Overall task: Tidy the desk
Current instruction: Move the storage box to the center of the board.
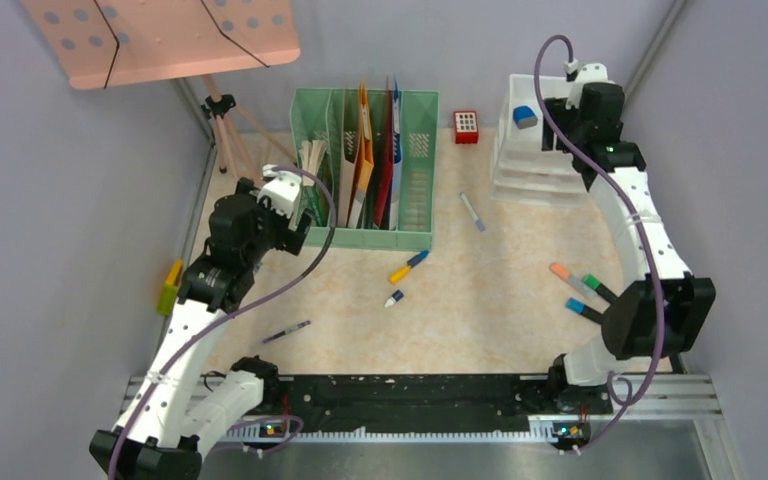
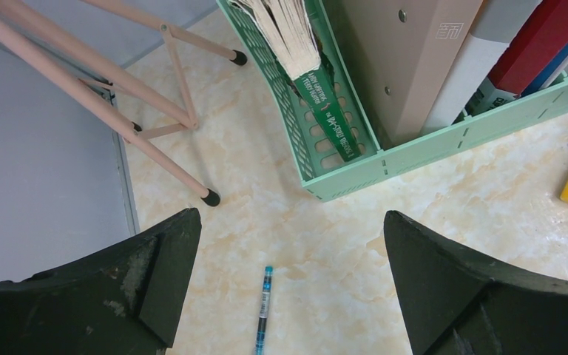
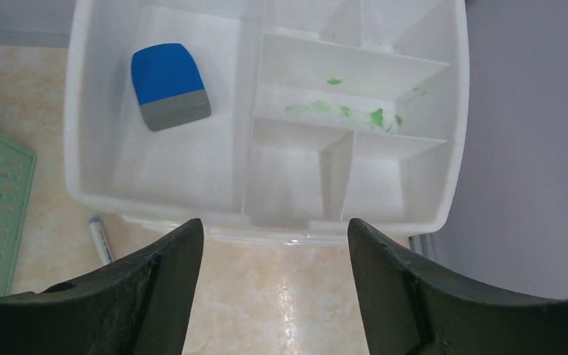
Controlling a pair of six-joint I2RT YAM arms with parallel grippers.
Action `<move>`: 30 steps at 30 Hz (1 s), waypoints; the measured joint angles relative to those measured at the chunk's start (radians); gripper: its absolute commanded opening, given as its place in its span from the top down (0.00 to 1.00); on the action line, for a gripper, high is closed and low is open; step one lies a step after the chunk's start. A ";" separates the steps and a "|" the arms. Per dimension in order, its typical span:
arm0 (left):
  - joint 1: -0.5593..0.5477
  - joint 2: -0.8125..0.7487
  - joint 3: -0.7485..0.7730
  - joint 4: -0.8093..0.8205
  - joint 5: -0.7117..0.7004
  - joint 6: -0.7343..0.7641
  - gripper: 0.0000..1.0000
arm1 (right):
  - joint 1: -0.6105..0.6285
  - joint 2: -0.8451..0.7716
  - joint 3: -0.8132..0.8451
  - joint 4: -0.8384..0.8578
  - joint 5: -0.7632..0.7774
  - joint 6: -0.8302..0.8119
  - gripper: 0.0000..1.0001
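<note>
The desk (image 1: 480, 300) is a beige marbled top with pens scattered on it. My left gripper (image 1: 298, 228) hangs open by the front left corner of a green file organizer (image 1: 365, 170). In the left wrist view its jaws (image 2: 290, 214) stand wide over bare desk (image 2: 325, 244), a teal pen (image 2: 265, 310) below them. My right gripper (image 1: 558, 140) is open at the front of a white compartment tray (image 1: 530, 165). Nothing is between its fingers (image 3: 274, 222). A blue and grey eraser (image 3: 170, 86) lies in the tray (image 3: 266, 214).
Loose on the desk: a white marker (image 1: 472, 211), a yellow-blue marker (image 1: 408, 266), a small white-blue piece (image 1: 394, 298), a dark pen (image 1: 287, 332), orange (image 1: 570, 278), green (image 1: 598, 288) and blue (image 1: 582, 309) markers. A red block (image 1: 466, 126) stands at the back. A pink stand's legs (image 2: 118, 96) are at left.
</note>
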 measured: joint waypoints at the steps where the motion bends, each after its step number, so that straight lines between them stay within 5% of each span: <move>1: 0.000 0.000 0.000 0.000 0.002 0.000 0.01 | -0.008 0.019 0.013 0.002 0.003 0.007 0.36; 13: 0.000 0.007 0.000 0.000 0.016 0.000 0.01 | -0.119 0.124 0.038 0.027 0.001 0.047 0.50; 30: 0.000 0.022 0.000 0.000 0.031 0.001 0.01 | -0.126 0.299 0.157 0.037 -0.039 0.066 0.76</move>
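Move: The right hand heads for the short divider in the front of the white box's top tray, about 7 cm ahead, 5 cm right and 7 cm below. The blue eraser lies some 10 cm ahead and 6 cm left, 10 cm below; the white marker on the table is about 14 cm left, 1 cm ahead and 29 cm below. From the left hand that divider is roughly 22 cm ahead, 60 cm right, slightly lower. Right hand works forward, down and right, roughly 6 cm each, fingers narrowing astride the white tray's short divider. ##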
